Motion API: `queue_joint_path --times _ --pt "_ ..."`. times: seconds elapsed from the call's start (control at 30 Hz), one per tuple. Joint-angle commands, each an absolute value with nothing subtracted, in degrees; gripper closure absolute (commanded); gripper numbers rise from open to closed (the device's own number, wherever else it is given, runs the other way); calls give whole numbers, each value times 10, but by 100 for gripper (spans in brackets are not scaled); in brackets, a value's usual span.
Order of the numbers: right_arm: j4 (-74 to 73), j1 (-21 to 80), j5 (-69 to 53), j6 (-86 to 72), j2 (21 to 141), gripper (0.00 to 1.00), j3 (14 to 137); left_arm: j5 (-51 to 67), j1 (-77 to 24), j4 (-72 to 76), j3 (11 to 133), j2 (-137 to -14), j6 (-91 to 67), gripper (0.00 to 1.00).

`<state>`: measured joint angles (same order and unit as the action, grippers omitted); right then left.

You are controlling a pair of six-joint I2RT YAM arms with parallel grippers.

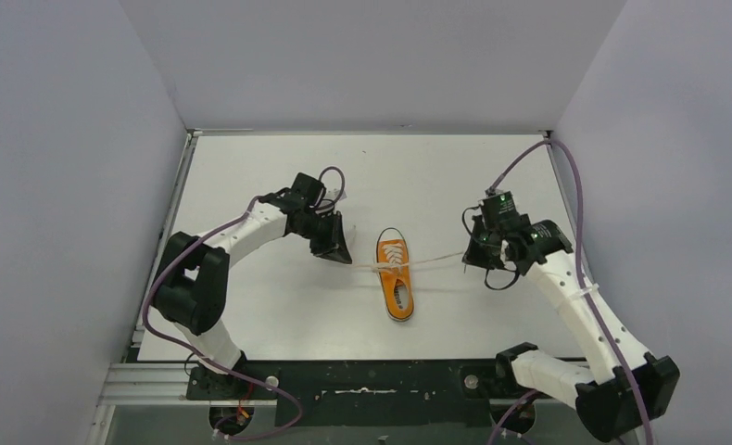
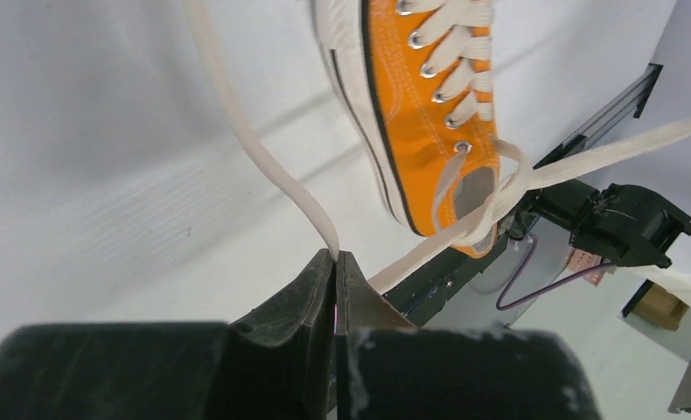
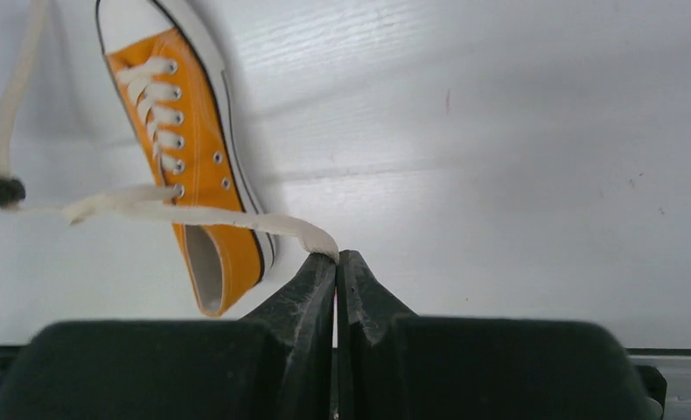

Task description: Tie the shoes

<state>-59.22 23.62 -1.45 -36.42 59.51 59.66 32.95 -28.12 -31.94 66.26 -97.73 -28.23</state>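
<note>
The shoe, one small orange sneaker (image 1: 396,278) with a white sole, lies mid-table with its toe pointing away from the arms. Its whitish laces (image 1: 434,260) cross in a twist over the top eyelets (image 2: 508,185) and stretch out to both sides. My left gripper (image 1: 341,257) is left of the shoe, shut on the left lace (image 2: 263,157) at the fingertips (image 2: 323,262); that lace's loose length trails off across the table. My right gripper (image 1: 470,259) is right of the shoe (image 3: 193,157), shut on the right lace (image 3: 237,219), which runs taut back to the twist.
The white table (image 1: 279,315) is boxed in by pale walls on the left, back and right. A black rail (image 1: 381,394) with the arm bases runs along the near edge. Purple cables (image 1: 575,195) hang beside the right arm.
</note>
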Motion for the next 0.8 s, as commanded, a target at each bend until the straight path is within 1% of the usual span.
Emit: queue_joint_path --times 0.0,0.13,0.3,0.47,0.6,0.77 --pt "-520 166 -7 -324 665 100 626 321 -256 -350 664 -977 -290 100" --pt "-558 108 39 -319 712 100 618 315 -252 -380 662 -983 -270 100" --pt "-564 24 90 -319 718 100 561 325 -238 -384 614 -972 -263 100" --pt "-494 -30 133 -294 754 100 521 336 -230 -380 592 -991 -244 100" --pt "-436 -54 128 -278 777 100 518 332 -225 -380 590 -1004 -228 100" --pt "-419 -117 127 -285 796 100 528 320 -215 -381 581 -1014 -208 100"
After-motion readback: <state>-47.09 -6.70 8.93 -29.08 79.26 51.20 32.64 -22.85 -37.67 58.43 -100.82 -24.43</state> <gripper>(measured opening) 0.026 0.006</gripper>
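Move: The loose knot stands over the middle of the shoe, about 10 cm to the right of the left hand and nearly level with it; from the right hand it is some 15 cm left, 3 cm ahead and 8 cm below. The shoe's toe lies roughly 14 cm ahead, 15 cm left and 14 cm below the right hand, the shoe opening about 2 cm back, 12 cm left and 11 cm below. With shut fingers keeping their pinch on one lace each, the hands draw apart and down on either side of the shoe to pull the knot tight: the right hand does most of it, going about 15 cm to the right and 11 cm down, with some 4 cm forward made mostly at the start, while its wrist turns clockwise and tilts by some 30 degrees in all. The left hand goes about 5 cm left and as far down, drawing back nearly 4 cm mainly in the middle of the pull and tipping slightly, so that both laces are brought low and nearly straight across the shoe. ##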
